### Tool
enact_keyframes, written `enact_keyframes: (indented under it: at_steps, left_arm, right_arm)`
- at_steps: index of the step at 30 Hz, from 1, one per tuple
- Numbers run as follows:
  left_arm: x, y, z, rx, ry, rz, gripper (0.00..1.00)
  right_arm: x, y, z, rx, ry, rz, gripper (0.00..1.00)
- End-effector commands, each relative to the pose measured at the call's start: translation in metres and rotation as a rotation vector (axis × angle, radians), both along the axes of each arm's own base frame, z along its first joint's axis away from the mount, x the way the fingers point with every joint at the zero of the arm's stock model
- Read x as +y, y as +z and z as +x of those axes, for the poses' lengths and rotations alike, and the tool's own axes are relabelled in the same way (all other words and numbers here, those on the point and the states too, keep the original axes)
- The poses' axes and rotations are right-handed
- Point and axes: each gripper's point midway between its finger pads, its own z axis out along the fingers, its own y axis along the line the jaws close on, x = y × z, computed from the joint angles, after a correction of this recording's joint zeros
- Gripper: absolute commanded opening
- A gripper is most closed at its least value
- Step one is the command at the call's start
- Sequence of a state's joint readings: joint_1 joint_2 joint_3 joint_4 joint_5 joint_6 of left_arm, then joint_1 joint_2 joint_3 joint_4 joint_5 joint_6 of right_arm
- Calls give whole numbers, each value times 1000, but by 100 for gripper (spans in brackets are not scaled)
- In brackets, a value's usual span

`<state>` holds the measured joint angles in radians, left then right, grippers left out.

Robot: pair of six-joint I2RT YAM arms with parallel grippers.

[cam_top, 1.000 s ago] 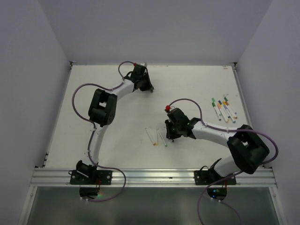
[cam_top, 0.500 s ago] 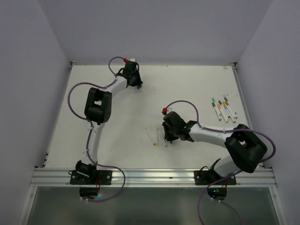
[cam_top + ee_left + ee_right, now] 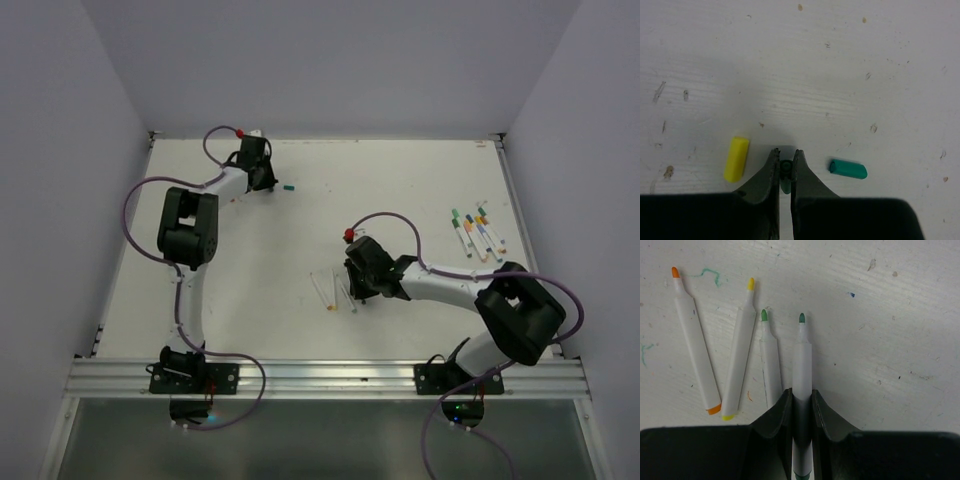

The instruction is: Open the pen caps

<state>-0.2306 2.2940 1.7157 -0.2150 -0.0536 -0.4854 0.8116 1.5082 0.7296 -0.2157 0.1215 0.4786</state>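
Observation:
My left gripper (image 3: pixel 262 180) (image 3: pixel 785 154) is at the far left of the table, shut on a small green pen cap (image 3: pixel 785 172) that stands endwise between its fingertips. A yellow cap (image 3: pixel 736 158) lies just left of the jaws. A teal cap (image 3: pixel 848 169) (image 3: pixel 288 186) lies to their right. My right gripper (image 3: pixel 352 293) (image 3: pixel 801 392) is shut on the barrel of an uncapped white pen with a green tip (image 3: pixel 802 360). This pen hangs low beside three uncapped pens on the table: orange-tipped (image 3: pixel 694 350), yellow-tipped (image 3: pixel 740 355) and green-tipped (image 3: pixel 771 365).
A cluster of several capped white pens (image 3: pixel 476 235) lies at the right side of the table. White walls close in the table's left, far and right sides. Purple cables loop above both arms.
The left arm has swung left along the far edge, leaving the teal cap uncovered on the table. The right gripper has hardly moved, still holding its pen.

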Motion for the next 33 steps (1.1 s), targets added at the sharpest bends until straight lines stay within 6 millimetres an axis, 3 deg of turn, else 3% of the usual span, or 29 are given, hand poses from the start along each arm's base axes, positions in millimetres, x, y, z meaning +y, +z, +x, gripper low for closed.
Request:
enact_keyframes:
  at_steps: [1,5,10,14,17,19,20,22,24,25,26,28,30,31,32,33]
  left_arm:
    - [31,-38,-33,133,23,122,0]
    - [39,-31,-26,122,51,143,0]
    - [42,-36,-26,160,61,167,0]
    - [38,-39,-30,166,45,143,28]
    - [35,-36,-32,158,41,122,35]
    - [33,-19,-28,107,46,101,40]
    - [33,-18,-31,104,49,100,45]
    - [33,-3,-28,67,50,92,51]
    - [32,6,-26,59,45,93,56]
    - [33,14,-25,45,49,94,60]
    - [33,20,-24,32,50,91,61]
    - [31,35,-23,2,45,77,64]
    - [28,50,-23,-30,38,52,67]
    - [26,57,-23,-44,34,37,67]
    - [23,61,-24,-55,26,20,68]
    - [19,78,-21,-99,24,-12,68]
  right_arm:
    - [5,-3,7,-6,-11,-17,2]
    - [1,-2,8,-17,-21,-36,11]
    - [-9,-1,8,-32,-38,-67,32]
    - [-9,2,8,-37,-31,-66,39]
    - [-8,3,8,-40,-27,-60,42]
    - [-4,15,12,-75,-25,-26,46]
    - [-3,22,13,-94,-22,-16,50]
    - [-3,48,20,-147,-33,12,72]
    - [-16,82,41,-255,-88,-21,99]
    - [-25,99,45,-291,-82,-44,99]
    - [-38,118,62,-332,-129,-43,99]
    - [-64,141,75,-369,-153,-63,99]
    - [-112,152,100,-397,-242,-86,99]
    - [-130,153,107,-404,-254,-107,99]
    - [-163,149,118,-399,-313,-152,99]
    - [-184,144,122,-395,-337,-211,99]
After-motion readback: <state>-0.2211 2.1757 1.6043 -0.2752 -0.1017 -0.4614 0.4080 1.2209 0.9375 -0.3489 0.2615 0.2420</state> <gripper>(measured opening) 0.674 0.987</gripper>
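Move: The left hand holds a green cap just over its resting place, about 2 cm to its left and 1 cm down; a yellow cap lies some 4 cm left, a teal cap 6 cm right, both level. The right hand grips a white pen at its spot on the table, 1 cm below; a green-ended pen lies 2 cm left and 1 back, a yellow-ended pen 5 left and 1 back, and the capped pens some 31 right and 17 ahead. Sliding about 2 cm left against the yellow cap, the left hand opens to let go of the green cap, then backs off some 3 cm and rises slightly. The right fingers open wide and release the pen; that hand climbs about 15 cm while swinging right and forward towards the capped pens, fingers tilting up and turning clockwise some 20 degrees. ##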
